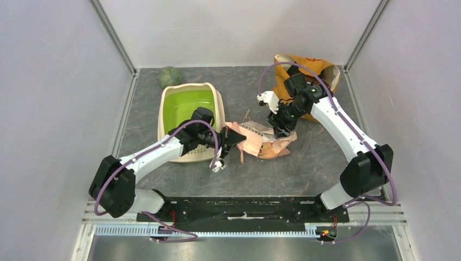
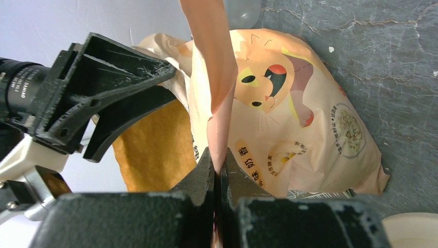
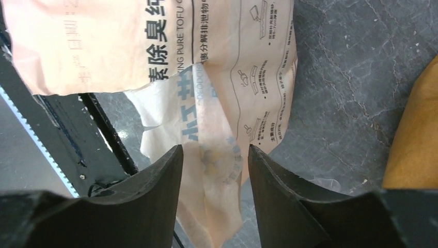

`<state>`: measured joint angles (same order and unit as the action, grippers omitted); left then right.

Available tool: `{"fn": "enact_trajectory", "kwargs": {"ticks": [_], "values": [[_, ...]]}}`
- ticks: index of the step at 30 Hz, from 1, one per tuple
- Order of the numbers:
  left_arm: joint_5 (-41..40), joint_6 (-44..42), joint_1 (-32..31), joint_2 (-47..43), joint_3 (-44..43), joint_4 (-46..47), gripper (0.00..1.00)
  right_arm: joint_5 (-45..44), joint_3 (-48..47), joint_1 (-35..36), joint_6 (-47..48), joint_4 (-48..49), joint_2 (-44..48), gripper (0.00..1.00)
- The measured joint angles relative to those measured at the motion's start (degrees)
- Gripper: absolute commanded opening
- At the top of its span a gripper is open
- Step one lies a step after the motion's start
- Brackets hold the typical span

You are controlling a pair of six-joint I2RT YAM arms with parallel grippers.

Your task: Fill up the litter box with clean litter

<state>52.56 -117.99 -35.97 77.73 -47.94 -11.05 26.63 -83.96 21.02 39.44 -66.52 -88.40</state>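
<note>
The litter box [image 1: 166, 99], a cream tray with a green inside, stands at the back left, and no clean litter shows in it. Just right of it lies a peach-orange printed bag [image 1: 265, 144]. My left gripper [image 1: 238, 138] is shut on the bag's left end. In the left wrist view that gripper [image 2: 217, 151] pinches a thin fold of the bag [image 2: 289, 103], whose cartoon cat side faces the camera. My right gripper [image 1: 281, 130] hangs over the bag's right end. In the right wrist view this gripper [image 3: 214, 148] is open, with a loose flap of the bag [image 3: 217, 170] between its fingers and gaps on both sides.
A mustard-yellow fabric bag [image 1: 318, 70] stands at the back right, behind the right arm. A dark green round object [image 1: 170, 76] lies behind the litter box. Grey walls close in the table on the left, right and far sides.
</note>
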Motion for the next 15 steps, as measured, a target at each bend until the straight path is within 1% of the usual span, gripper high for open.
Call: {"fn": "enact_trajectory", "kwargs": {"ticks": [2,5,7,8,10,11,12,13,14,15], "values": [[0.0,0.0,0.0,0.0,-0.2,0.0,0.02,-0.7,0.1,0.1,-0.1,0.7,-0.3,0.55],[0.0,0.0,0.0,0.0,-0.4,0.0,0.02,-1.1,0.1,0.2,-0.5,2.0,-0.6,0.58],[0.0,0.0,0.0,0.0,-0.7,0.0,0.02,-1.3,0.1,0.3,-0.9,2.8,-0.6,0.58],[0.0,0.0,0.0,0.0,-0.8,0.0,0.02,-1.5,0.1,0.4,-0.9,3.0,-0.7,0.57],[0.0,0.0,0.0,0.0,-1.0,0.4,0.02,-2.2,0.7,0.9,-0.8,3.8,-0.7,0.53],[0.0,0.0,0.0,0.0,-1.2,0.6,0.02,-2.6,1.4,1.3,-0.7,4.2,-0.7,0.48],[0.0,0.0,0.0,0.0,-1.2,0.9,0.02,-2.9,2.6,1.6,-0.6,4.9,-0.7,0.40],[0.0,0.1,0.0,0.0,-1.4,1.1,0.02,-3.0,3.4,1.8,-0.4,5.4,-0.7,0.23],[0.0,0.3,-0.1,0.0,-1.4,1.4,0.02,-3.1,4.3,2.1,-0.3,5.9,-0.7,0.09],[-0.2,0.8,-0.2,0.0,-1.5,1.9,0.04,-2.7,4.9,2.3,-0.9,6.0,-0.7,0.00]]}}
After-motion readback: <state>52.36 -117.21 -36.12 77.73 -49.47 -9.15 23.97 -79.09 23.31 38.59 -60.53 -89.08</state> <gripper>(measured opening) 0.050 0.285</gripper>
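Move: The right hand hovers with parted fingers over the pale fold at the right side of the litter bag's open mouth, some 2 cm below and 1 cm to its left. From that hand, a grey slotted strip lies about 11 cm left and 8 cm ahead; the orange bag is roughly 12 cm right and 18 cm ahead. The litter box is some 35 cm left and 5 cm ahead. The left hand already pinches the bag's other edge; the fold is about 14 cm right of it and 2 cm ahead, near its height. The right hand edges forward just over 1 cm above the litter bag's mouth, then eases back and sinks about 2.5 cm towards the pale fold, its wrist hardly turning, as the fingers close from half open and pinch the fold between their tips. The left hand keeps its pinch on the bag's other edge and lifts it some 1.5 cm, moving slightly forward as well. ##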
